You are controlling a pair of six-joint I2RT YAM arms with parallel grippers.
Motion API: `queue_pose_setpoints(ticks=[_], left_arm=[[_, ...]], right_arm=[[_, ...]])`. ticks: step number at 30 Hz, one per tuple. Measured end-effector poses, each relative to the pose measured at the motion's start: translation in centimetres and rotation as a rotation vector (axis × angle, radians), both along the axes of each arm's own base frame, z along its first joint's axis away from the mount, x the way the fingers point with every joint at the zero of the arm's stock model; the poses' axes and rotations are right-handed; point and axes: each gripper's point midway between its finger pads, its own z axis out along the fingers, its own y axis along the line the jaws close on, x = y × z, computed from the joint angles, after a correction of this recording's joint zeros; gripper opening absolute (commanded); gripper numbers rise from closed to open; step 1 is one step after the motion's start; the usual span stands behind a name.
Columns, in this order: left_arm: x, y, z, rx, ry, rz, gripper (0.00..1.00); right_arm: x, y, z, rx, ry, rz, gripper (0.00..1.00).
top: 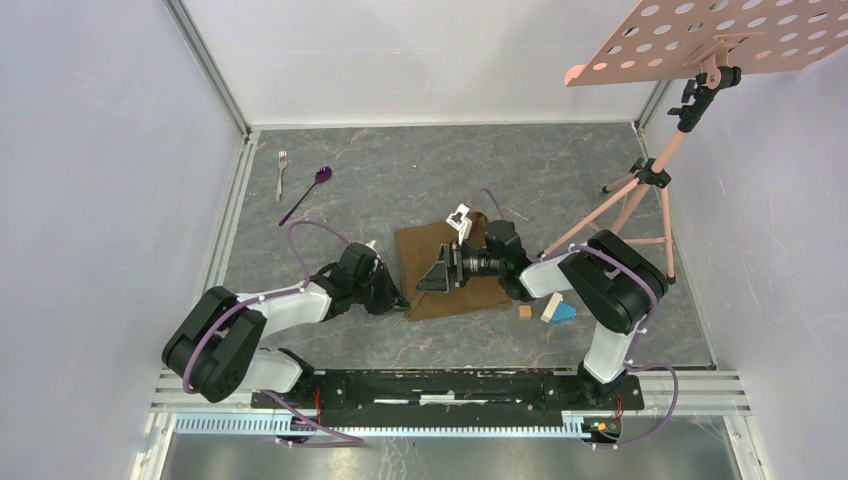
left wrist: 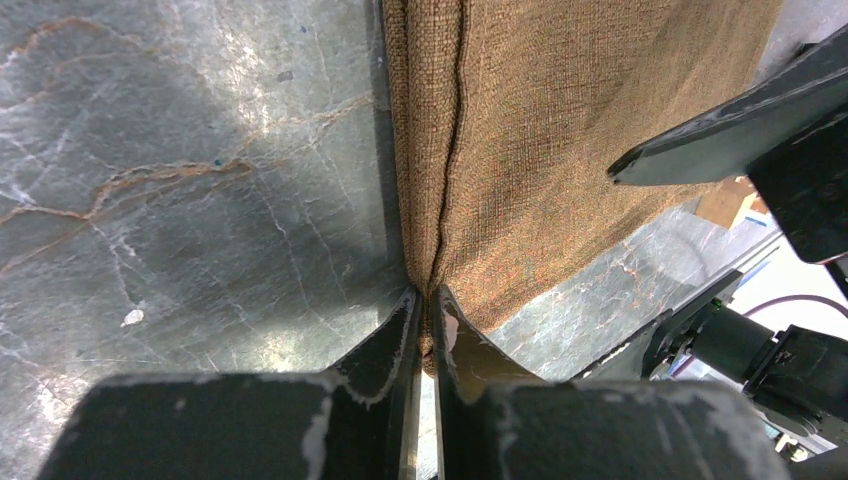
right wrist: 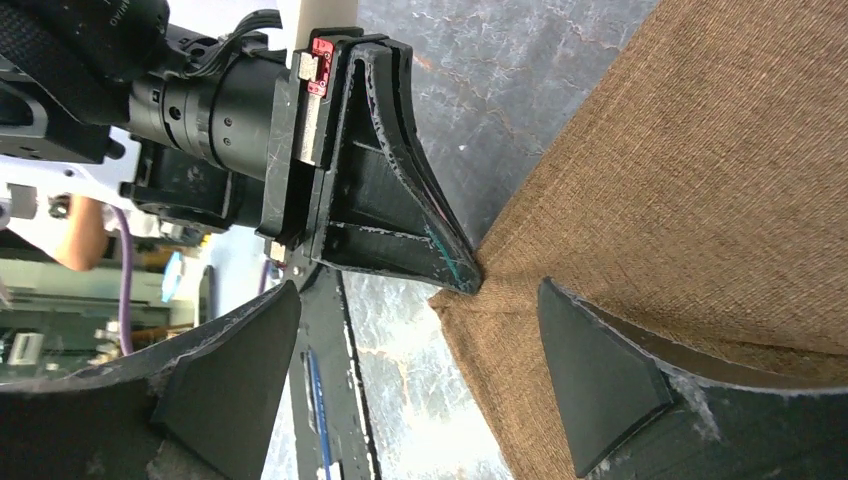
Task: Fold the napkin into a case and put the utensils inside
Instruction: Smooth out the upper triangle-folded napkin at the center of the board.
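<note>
The brown napkin (top: 420, 248) lies flat mid-table as a squarish patch. In the left wrist view a doubled edge runs down the napkin (left wrist: 560, 130) toward my jaws. My left gripper (top: 400, 303) is shut on the napkin's near-left corner, and cloth is pinched between the fingers of the left gripper (left wrist: 430, 305). My right gripper (top: 440, 272) hovers over the cloth, open and empty. In its own view the right gripper (right wrist: 420, 350) straddles the napkin (right wrist: 680, 200) corner beside the left gripper (right wrist: 400, 210). The silver fork (top: 282, 170) and purple spoon (top: 310, 190) lie at the far left.
Small wooden and blue blocks (top: 552, 310) sit right of the napkin, near the right arm. A pink tripod stand (top: 640, 190) with a perforated board stands at the back right. White walls enclose the grey marbled table (top: 400, 170).
</note>
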Motion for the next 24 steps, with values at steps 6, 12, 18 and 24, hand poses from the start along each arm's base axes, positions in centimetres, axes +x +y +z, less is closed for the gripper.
queue_pose_setpoints(ticks=[6, 12, 18, 24], left_arm=[[0.0, -0.1, -0.1, -0.006, 0.005, 0.005, 0.10], [0.0, -0.1, -0.1, -0.012, 0.010, 0.014, 0.09], [0.0, -0.1, -0.1, -0.016, 0.004, 0.016, 0.09], [0.0, -0.1, -0.1, -0.019, 0.001, 0.016, 0.08]], right_arm=[[-0.1, 0.3, -0.9, 0.057, 0.042, -0.019, 0.93], [2.2, -0.9, -2.7, 0.031, 0.049, -0.081, 0.93], [6.3, -2.8, -3.0, 0.011, 0.013, -0.158, 0.93], [10.3, -4.4, -3.0, -0.001, -0.016, -0.216, 0.93]])
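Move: The napkin's upper triangle has its middle some 9 cm ahead of the open right hand, straight out and about 7 cm below. The napkin's far-left corner is around 15 cm ahead and 6 cm to the left; the wooden cube lies about 21 cm to the right and 4 cm back. From the left hand, which pinches the near-left corner, the triangle's middle is roughly 12 cm ahead and 5 cm right, about level. Sinking first by about 3 cm, the right hand then swings forward some 10 cm and a little to the right, low over the napkin's upper triangle towards its far edge, fingers wide open, pointing left and turning some 10 degrees clockwise. The left hand stays put and keeps the near-left corner pinched, its grip effort rising. ##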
